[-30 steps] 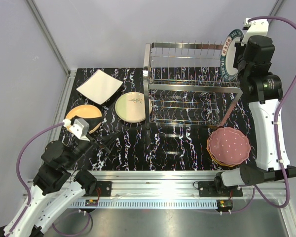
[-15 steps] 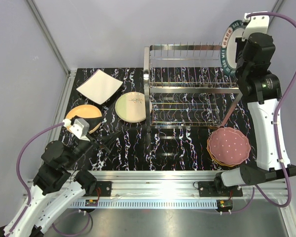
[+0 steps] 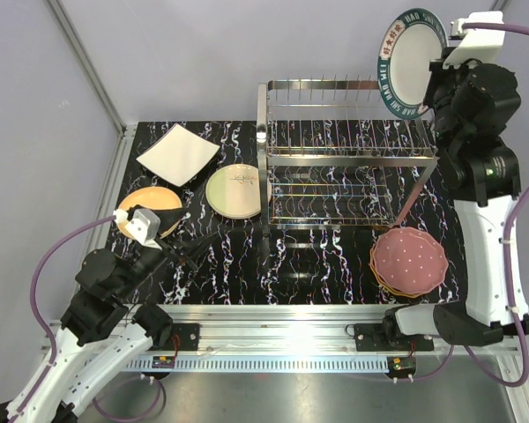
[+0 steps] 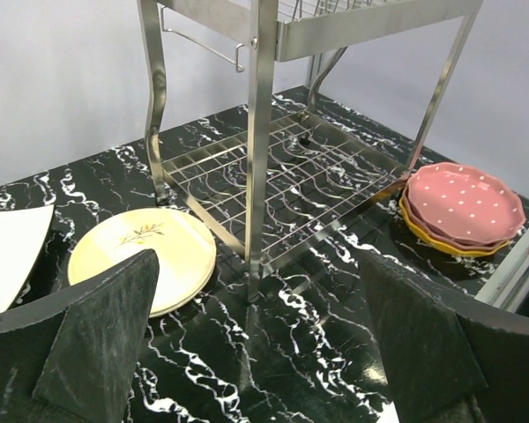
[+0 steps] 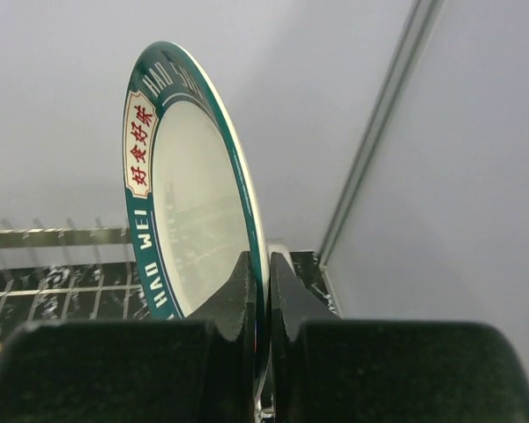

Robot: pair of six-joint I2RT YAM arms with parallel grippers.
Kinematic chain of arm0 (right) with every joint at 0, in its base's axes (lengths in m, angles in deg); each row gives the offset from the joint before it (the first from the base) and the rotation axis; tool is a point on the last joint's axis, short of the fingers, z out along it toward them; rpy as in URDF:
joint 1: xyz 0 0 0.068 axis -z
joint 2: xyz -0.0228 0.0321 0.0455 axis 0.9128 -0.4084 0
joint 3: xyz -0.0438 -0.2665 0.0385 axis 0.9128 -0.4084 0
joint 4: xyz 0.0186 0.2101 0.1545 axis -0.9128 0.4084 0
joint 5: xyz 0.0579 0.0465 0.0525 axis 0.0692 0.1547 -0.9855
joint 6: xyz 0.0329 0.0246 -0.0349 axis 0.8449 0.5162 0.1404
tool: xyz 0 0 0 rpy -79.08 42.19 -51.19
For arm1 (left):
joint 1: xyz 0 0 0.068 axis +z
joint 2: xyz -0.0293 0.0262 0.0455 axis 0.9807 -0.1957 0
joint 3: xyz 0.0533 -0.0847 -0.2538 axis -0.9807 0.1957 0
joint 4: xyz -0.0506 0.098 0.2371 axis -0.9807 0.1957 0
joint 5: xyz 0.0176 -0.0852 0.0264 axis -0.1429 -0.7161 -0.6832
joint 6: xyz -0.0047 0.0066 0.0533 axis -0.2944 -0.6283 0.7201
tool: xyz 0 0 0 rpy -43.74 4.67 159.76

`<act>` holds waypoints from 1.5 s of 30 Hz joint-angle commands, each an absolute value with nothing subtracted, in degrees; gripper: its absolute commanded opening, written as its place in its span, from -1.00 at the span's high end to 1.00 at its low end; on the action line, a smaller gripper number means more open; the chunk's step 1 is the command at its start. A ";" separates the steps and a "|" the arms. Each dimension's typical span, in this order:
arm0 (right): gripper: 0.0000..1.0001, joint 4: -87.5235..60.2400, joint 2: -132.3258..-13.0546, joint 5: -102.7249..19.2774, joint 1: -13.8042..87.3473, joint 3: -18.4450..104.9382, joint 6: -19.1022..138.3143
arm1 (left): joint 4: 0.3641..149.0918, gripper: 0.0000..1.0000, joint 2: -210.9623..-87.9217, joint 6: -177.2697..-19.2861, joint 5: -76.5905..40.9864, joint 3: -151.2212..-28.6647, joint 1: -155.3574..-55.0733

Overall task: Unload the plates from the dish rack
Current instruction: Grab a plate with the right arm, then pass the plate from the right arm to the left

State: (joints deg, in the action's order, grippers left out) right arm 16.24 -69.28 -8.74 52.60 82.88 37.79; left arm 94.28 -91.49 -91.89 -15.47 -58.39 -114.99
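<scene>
My right gripper (image 3: 435,69) (image 5: 266,269) is shut on the rim of a white plate with a dark green lettered rim (image 3: 409,62) (image 5: 187,211), held upright in the air above the right end of the chrome wire dish rack (image 3: 346,154) (image 4: 291,167). No plates show in the rack's tines. On the black marble table lie a white square plate (image 3: 177,154), a pale green twig plate (image 3: 236,189) (image 4: 145,251), an orange plate (image 3: 152,208) and a pink polka-dotted plate on a stack (image 3: 409,258) (image 4: 465,204). My left gripper (image 3: 190,249) (image 4: 256,352) hangs open and empty over the table, front left of the rack.
A metal rail (image 3: 273,317) runs along the table's near edge, where both arm bases are bolted. Grey walls stand close behind and to the right of the rack. The right arm's upright link (image 3: 485,238) stands beside the polka-dotted stack.
My right gripper has lifted the green-rimmed plate up out of the rack's right end and higher into the air. The left arm has not moved.
</scene>
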 commanded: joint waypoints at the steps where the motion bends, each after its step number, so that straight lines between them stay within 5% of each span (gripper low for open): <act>1: 1.00 16.08 -63.95 -16.23 52.19 84.33 42.50 | 88.26 -0.98 -93.10 -96.35 -17.89 -58.47 -114.75; 17: 1.00 29.71 -55.42 -67.62 52.36 74.33 47.17 | 68.32 -0.98 -102.24 -120.53 -28.95 -59.78 -114.84; 27: 1.00 25.93 -52.34 -78.72 52.28 61.92 51.11 | 55.48 -0.98 -114.18 -128.36 -38.55 -60.75 -115.80; 34: 1.00 24.52 -51.55 -80.40 52.28 58.93 52.35 | 65.05 -0.93 -119.73 -117.73 -24.32 -65.75 -124.24; 41: 1.00 22.94 -50.85 -82.16 52.28 54.72 52.44 | 61.98 -0.34 -123.34 -118.16 -24.66 -66.55 -125.30; 45: 1.00 22.33 -50.32 -83.04 52.28 52.17 52.35 | 62.77 0.45 -123.87 -116.41 -24.83 -66.73 -125.30</act>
State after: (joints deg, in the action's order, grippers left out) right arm 27.04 -51.42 -80.19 52.49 53.00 50.99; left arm 65.19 -123.68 -118.95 -26.12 -63.92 -124.95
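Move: Above the rack's right end, the right hand already holds the green-rimmed plate; the open left gripper it is bound for lies about 52 cm left, 20 cm back and 23 cm lower. The rack's top shelf is centred some 15 cm left, 6 cm ahead and 23 cm below. From the left hand, the plate is around 48 cm right, 28 cm ahead and 26 cm up; the rack's left front leg stands 15 cm ahead and 15 cm right. Swinging the plate off to the left, back and down (about 18, 14 and 15 cm), the right arm turns some 70 degrees counter-clockwise and keeps its pinch. Meanwhile the left gripper travels about 14 cm right, rising and then dipping to end slightly higher, turns clockwise and tips down, then closes partway around the plate's free rim. ##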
